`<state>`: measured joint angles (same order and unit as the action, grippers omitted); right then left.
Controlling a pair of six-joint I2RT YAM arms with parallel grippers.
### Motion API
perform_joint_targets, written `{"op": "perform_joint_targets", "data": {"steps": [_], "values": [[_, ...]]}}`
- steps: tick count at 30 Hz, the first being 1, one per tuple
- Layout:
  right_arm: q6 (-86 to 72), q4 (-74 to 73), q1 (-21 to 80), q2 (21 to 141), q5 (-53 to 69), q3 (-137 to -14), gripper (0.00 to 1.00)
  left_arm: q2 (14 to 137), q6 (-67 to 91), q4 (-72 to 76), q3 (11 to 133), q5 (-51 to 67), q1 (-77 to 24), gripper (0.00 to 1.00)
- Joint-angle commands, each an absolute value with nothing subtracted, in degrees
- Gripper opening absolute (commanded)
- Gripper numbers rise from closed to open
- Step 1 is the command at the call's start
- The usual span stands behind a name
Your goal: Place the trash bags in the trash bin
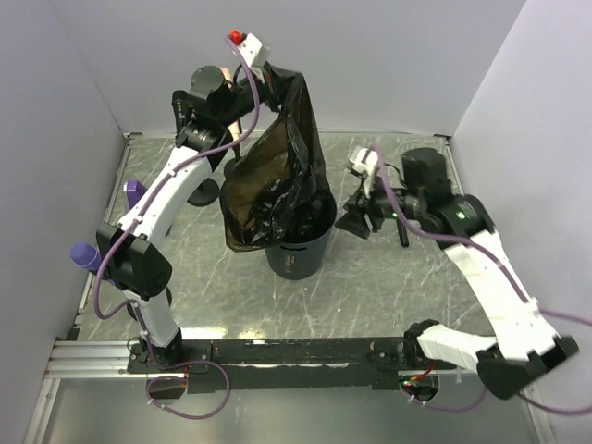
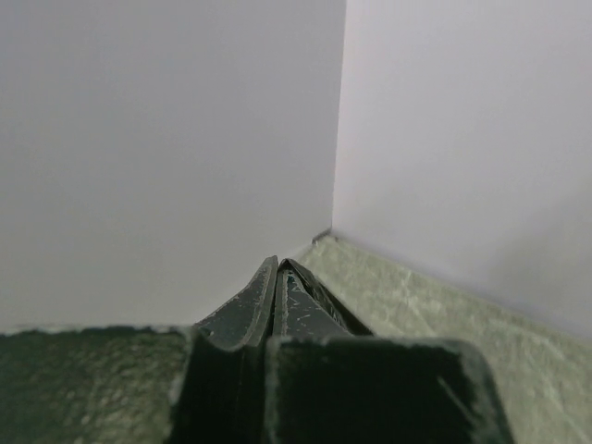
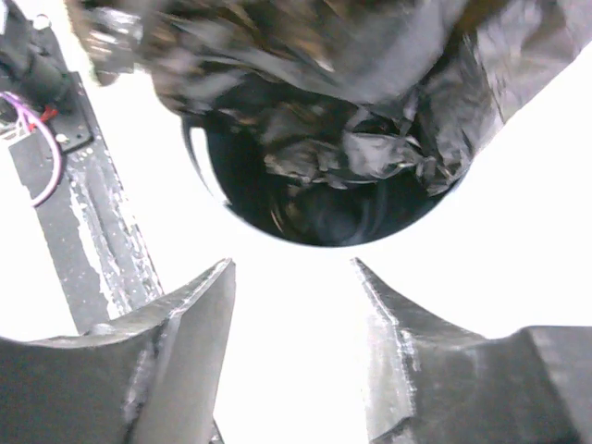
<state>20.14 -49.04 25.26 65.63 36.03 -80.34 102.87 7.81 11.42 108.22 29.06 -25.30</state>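
Observation:
A black trash bag (image 1: 277, 176) hangs from my raised left gripper (image 1: 271, 90), which is shut on the bag's top edge. The bag's lower part sags into the round dark trash bin (image 1: 301, 254) at the table's middle. In the left wrist view the shut fingertips (image 2: 276, 264) point at the wall corner and the bag is hidden. My right gripper (image 1: 357, 220) hovers just right of the bin, open and empty. Its wrist view looks between spread fingers (image 3: 291, 277) at the bin's mouth (image 3: 305, 208), with crumpled bag (image 3: 370, 55) inside and above it.
Two purple objects (image 1: 134, 190) (image 1: 85, 256) sit by the left wall. A round black base (image 1: 199, 196) lies behind the left arm. White walls close in on three sides, and the arms' mounting rail (image 1: 296, 351) runs along the near edge.

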Motion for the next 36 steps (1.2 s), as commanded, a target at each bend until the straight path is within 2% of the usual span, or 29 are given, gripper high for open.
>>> {"op": "perform_joint_targets", "data": {"steps": [1,5,9,12,18,21,22,23,24,26,27,32,36], "values": [[24.69,-49.05,25.66,61.88,39.72,-82.70,0.61,103.44,12.66,15.38,115.92,23.56,-28.12,0.01],[29.95,-44.66,28.12,58.63,39.46,-85.16,0.66,107.22,11.17,14.86,120.05,22.94,-32.07,0.01],[32.79,-40.35,31.37,58.09,33.94,-86.92,0.72,113.71,8.62,13.72,127.25,21.62,-35.85,0.00],[26.04,-42.27,31.46,61.25,32.35,-88.86,0.72,115.40,6.50,13.88,127.63,20.48,-37.61,0.00],[10.92,-38.67,31.38,58.97,34.89,-81.31,0.84,110.84,5.89,14.24,117.78,20.65,-37.79,0.01],[7.13,-38.41,31.38,59.33,34.54,-79.98,0.85,109.17,5.28,12.84,118.12,21.53,-37.79,0.01],[6.77,-38.06,31.38,59.33,34.54,-79.63,0.85,108.55,4.58,12.40,118.30,22.66,-37.71,0.03],[6.59,-37.71,31.29,59.33,34.54,-79.45,0.85,107.67,3.61,11.44,118.56,23.46,-37.71,0.20],[6.59,-37.53,31.38,59.50,34.54,-79.71,0.85,106.53,2.21,10.64,118.56,23.99,-37.62,0.41],[7.64,-37.35,31.38,59.41,34.80,-80.33,0.85,103.03,0.71,9.76,117.17,23.03,-37.09,0.63],[7.99,-37.35,31.38,59.41,34.80,-80.59,0.85,100.48,-1.91,8.80,116.55,22.59,-36.65,0.69],[11.51,-37.97,31.38,58.89,34.89,-81.83,0.83,86.08,-1.32,4.06,108.22,20.13,-30.95,0.80],[12.83,-38.15,31.38,58.62,33.57,-80.86,0.83,71.32,-2.90,0.09,94.77,17.06,-26.46,0.81]]}}
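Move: The trash bin, with the bag spread in its mouth, lies about 17 cm back of my left hand, some 3 cm to its right and 35 cm below; that hand still pinches the bag's far upper end. The pale microphone is roughly 13 cm ahead and 15 cm left of my left hand, far below. From my empty right hand the bin is about 12 cm left, 4 cm ahead and 19 cm lower. I carry the pinched end of the bag with my left hand up and about 12 cm right, then down some 12 cm, where I open the fingers and let go, and swing the hand up, left and back, clear of the bag. My right hand rises about 9 cm, sinks halfway back beside the bin, opens its fingers wider and stays there. ##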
